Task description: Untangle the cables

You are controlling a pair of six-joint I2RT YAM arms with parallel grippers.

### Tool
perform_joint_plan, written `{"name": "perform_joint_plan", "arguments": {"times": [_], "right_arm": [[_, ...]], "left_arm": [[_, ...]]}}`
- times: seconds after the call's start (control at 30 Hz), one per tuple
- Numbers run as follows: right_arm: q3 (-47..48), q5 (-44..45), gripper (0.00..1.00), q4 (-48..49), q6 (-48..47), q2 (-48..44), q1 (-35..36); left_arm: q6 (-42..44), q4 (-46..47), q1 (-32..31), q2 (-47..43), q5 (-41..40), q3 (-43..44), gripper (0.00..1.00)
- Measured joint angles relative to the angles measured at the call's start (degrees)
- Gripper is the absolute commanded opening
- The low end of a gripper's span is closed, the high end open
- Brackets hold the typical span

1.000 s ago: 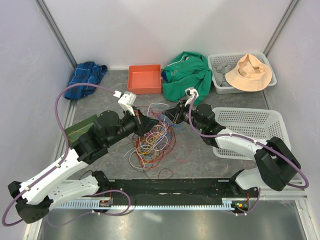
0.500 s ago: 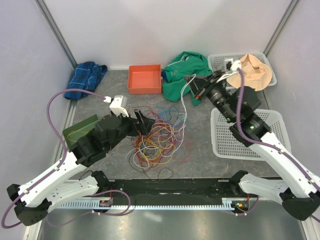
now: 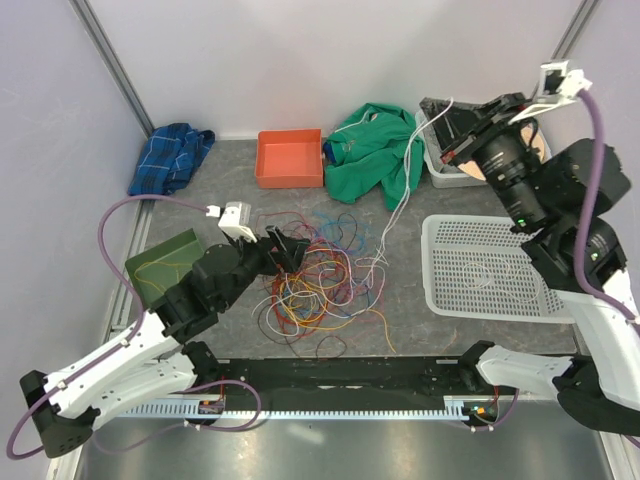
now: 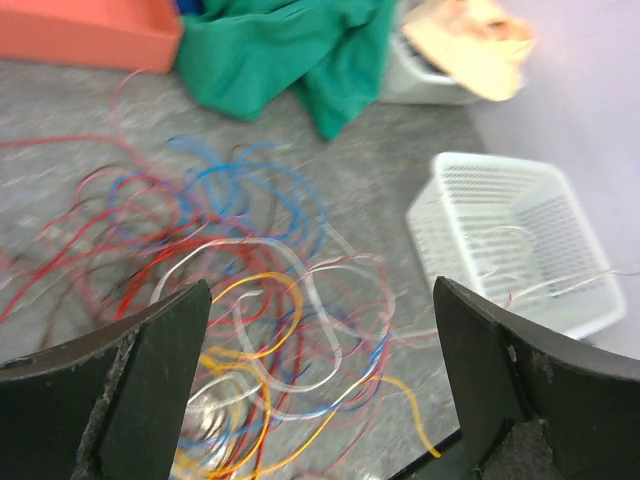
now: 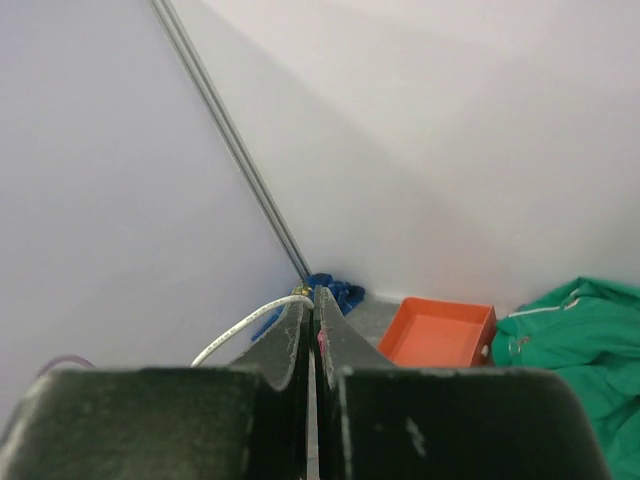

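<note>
The cables [image 3: 315, 280] lie as a loose tangle of red, yellow, blue and white loops in the middle of the table. My left gripper [image 3: 285, 250] hovers at the tangle's left edge, open. In the left wrist view its fingers [image 4: 320, 300] stand wide apart with the cables [image 4: 250, 300] on the table beneath them and nothing gripped. My right gripper [image 3: 440, 112] is raised high at the back right, shut on a white cable [image 3: 405, 190] that hangs from it down to the tangle. The right wrist view shows the jaws [image 5: 312, 295] pressed together with the white cable [image 5: 240, 335] coming out at the tips.
An orange tray [image 3: 290, 158], a green cloth [image 3: 375, 150] and a blue cloth [image 3: 172, 155] lie along the back. A white basket [image 3: 490, 265] sits at the right, and a second basket [image 3: 445, 170] stands behind it. A green box [image 3: 160, 262] lies at the left.
My right gripper shut on the white cable and rose up and to the right, drawing it out of the tangle. My left gripper opened and stayed by the pile.
</note>
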Motion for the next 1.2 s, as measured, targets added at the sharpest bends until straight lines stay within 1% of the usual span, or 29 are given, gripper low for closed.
{"name": "perform_joint_plan", "arguments": {"times": [0.1, 0.13, 0.17, 0.2, 0.3, 0.37, 0.47, 0.57, 0.63, 0.73, 0.9, 1.1, 1.2], "right_arm": [[4.4, 0.0, 0.00, -1.8, 0.0, 1.1, 0.0], [5.2, 0.0, 0.00, -2.4, 0.2, 1.4, 0.0], [5.6, 0.0, 0.00, -2.7, 0.3, 1.7, 0.0], [6.0, 0.0, 0.00, -3.2, 0.4, 2.0, 0.0], [6.1, 0.0, 0.00, -4.7, 1.0, 2.8, 0.0], [6.3, -0.1, 0.00, -5.6, 1.5, 3.8, 0.0], [7.7, -0.8, 0.00, -7.3, 2.3, 6.1, 0.0], [8.8, -2.4, 0.00, -8.5, 3.3, 7.7, 0.0], [8.8, -3.4, 0.00, -8.9, 4.1, 7.8, 0.0], [8.8, -4.8, 0.00, -9.0, 5.2, 7.8, 0.0], [8.8, -7.1, 0.00, -9.0, 6.7, 7.6, 0.0], [7.5, -9.0, 0.00, -9.2, 7.6, 6.6, 0.0], [6.0, -9.2, 0.00, -9.2, 7.7, 5.6, 0.0]], "left_arm": [[1.6, 10.2, 0.0, -1.6, 3.4, -5.6, 1.00], [2.3, 15.9, 0.0, -2.4, 5.4, -8.7, 1.00], [2.7, 19.3, 0.0, -2.8, 6.6, -10.6, 1.00], [3.2, 26.3, 0.0, -3.5, 9.1, -14.4, 1.00], [4.2, 39.9, 0.0, -3.5, 14.1, -21.4, 1.00], [4.7, 47.7, 0.0, -2.1, 17.6, -23.3, 1.00], [5.3, 60.1, 0.0, 1.6, 23.7, -23.8, 1.00], [5.3, 70.5, -0.2, 5.9, 28.5, -23.6, 1.00], [5.3, 75.3, -0.6, 9.6, 31.3, -22.6, 1.00], [5.6, 79.3, -1.7, 14.7, 34.6, -20.5, 1.00], [8.0, 81.8, -4.0, 21.4, 37.2, -17.3, 1.00], [9.8, 82.7, -4.2, 29.3, 37.7, -14.0, 0.99], [10.1, 83.4, -4.2, 33.6, 37.9, -12.0, 0.96]]}}
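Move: The white cable's raised strands hang from the right hand's shut fingers. At the left hand's own height they stand about 21 cm to its right, nearly level fore and aft; from the right hand that stretch is some 5 cm left and 31 cm down. Below the left hand lies the cable pile, its middle about 7 cm ahead, 5 cm right and 24 cm down. From the right hand, the white basket stands roughly 20 cm right, 9 cm ahead and 53 cm down. Swinging right about 16 cm towards the hanging white cable, the wide-open left hand also draws back some 5 cm, climbs about 7 cm and sinks part of the way again, while its wrist turns clockwise and tips up until the fingers point mostly right. High up, the right hand keeps its pinch, bobs slightly and shifts about 4 cm left, ending a little lower. ##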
